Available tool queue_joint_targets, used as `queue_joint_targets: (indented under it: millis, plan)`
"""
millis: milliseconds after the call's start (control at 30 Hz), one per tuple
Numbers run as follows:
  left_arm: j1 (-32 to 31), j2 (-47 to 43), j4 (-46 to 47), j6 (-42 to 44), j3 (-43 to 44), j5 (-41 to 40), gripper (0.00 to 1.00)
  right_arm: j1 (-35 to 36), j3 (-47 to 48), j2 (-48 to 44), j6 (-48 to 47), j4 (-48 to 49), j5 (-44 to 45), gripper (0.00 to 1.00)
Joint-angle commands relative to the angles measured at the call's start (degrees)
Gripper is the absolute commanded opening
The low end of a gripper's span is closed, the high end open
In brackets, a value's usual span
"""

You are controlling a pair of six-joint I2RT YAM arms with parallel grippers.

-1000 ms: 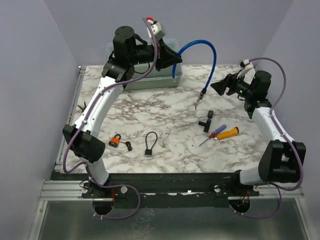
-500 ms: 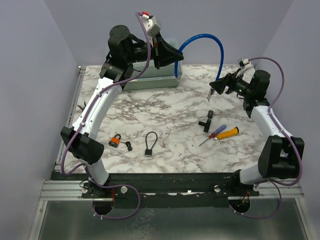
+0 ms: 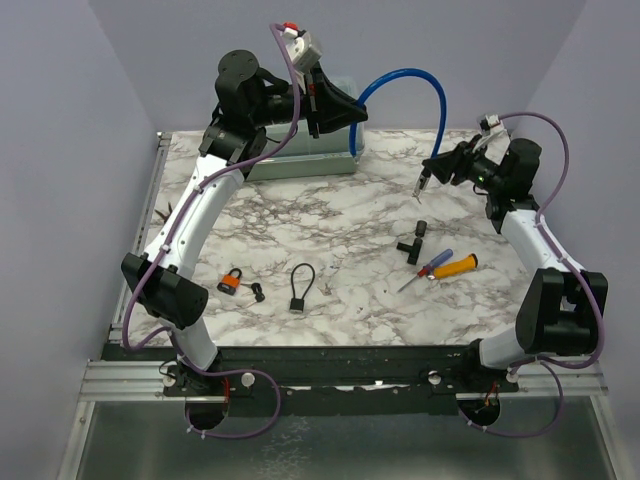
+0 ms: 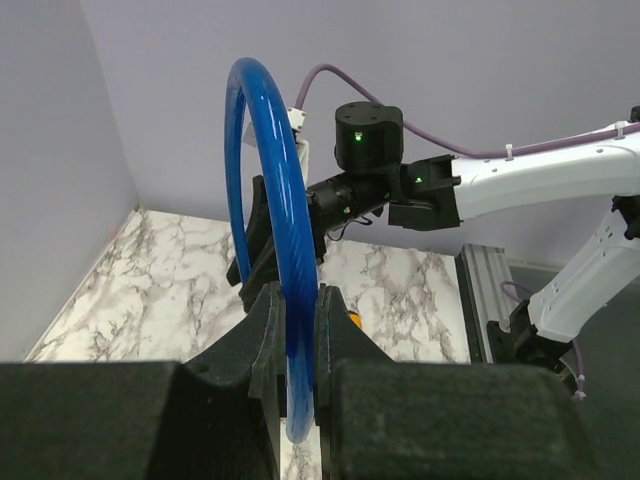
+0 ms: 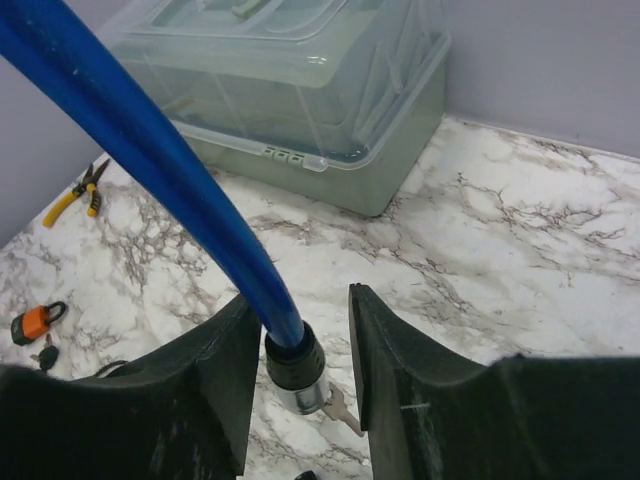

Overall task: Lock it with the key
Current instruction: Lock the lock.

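An orange padlock [image 3: 233, 281] [image 5: 35, 322] lies at the table's front left, with a small key [image 3: 257, 293] [image 5: 45, 353] just beside it. Neither gripper is near them. My left gripper [image 3: 355, 112] [image 4: 297, 330] is raised at the back, shut on one end of a blue tube [image 3: 400, 75] [image 4: 270, 180] [image 5: 150, 150]. The tube arches over to my right gripper [image 3: 432, 172] [image 5: 305, 330]. That gripper is open around the tube's black-and-metal end fitting [image 5: 298, 365]. The fitting rests against one finger, and a gap shows on the other side.
A black cable lock [image 3: 300, 290] lies right of the orange padlock. A black fitting [image 3: 412, 242], a blue-red screwdriver [image 3: 432, 265] and an orange-handled tool [image 3: 457, 266] lie under the right arm. A clear lidded box [image 3: 300, 160] [image 5: 300, 90] stands at the back; pliers [image 5: 75, 195] lie at the far left.
The left gripper has lifted the tube a little. The tube's free end swung up between the right gripper's fingers, and those jaws have narrowed around it.
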Motion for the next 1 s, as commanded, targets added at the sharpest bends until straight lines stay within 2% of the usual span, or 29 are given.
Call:
queue_joint_targets:
  millis: [0,200,267,400,533,733,967]
  plan:
    - [-0.1,-1.92,4.45,-0.49,0.22,1.52,0.0,0.05,0.31,0.31,1.5,2.22,0.43,0.38]
    - [-0.1,-2.68,4.44,0.37,-1.98,0.78,0.0,0.04,1.54,0.0,4.36,2.33,0.33,0.08]
    - [-0.06,-3.25,4.45,1.37,-3.51,-0.29,0.0,0.03,2.41,-0.21,6.33,2.02,-0.28,0.01]
    - [-0.47,-4.38,4.65,0.98,-6.48,-5.7,0.0,0.03,4.14,-0.27,13.23,-0.07,-2.46,0.0]
    - [-2.31,-7.4,6.82,5.85,-11.86,-11.57,0.0,0.26,3.82,-0.96,21.58,-0.32,-4.68,0.0]
    - [-6.42,-11.15,10.15,13.42,-19.36,-16.29,0.0,0.89,2.9,-2.06,31.25,-4.58,-2.95,0.0]
    - [-10.45,-13.23,16.94,15.46,-25.53,-20.26,0.0,2.84,0.14,-3.4,38.4,-5.29,-2.56,0.0]
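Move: The lock head on the blue cable's end already hangs between my open right fingers, about 1 cm left of and 3 cm below the point where they shut, level fore and aft. On the table some 25 cm beneath my right hand lie the black tee, about 5 cm back and 2 cm left, and the screwdriver, about 12 cm back and 1 cm right. From my left hand, which holds the cable's other end, the lock head lies roughly 8 cm ahead, 16 cm right and 25 cm down. I shut my right fingers and pinch the blue cable right by the lock head's black collar, then carry it left, back and slightly up, about 4 cm in all, rolling my left side up and tipping the fingers down, some 30 degrees altogether. My left hand keeps its grip and sinks about 5 cm towards the lock head, easing out first, then back and to the right with a slight counter-clockwise turn. ##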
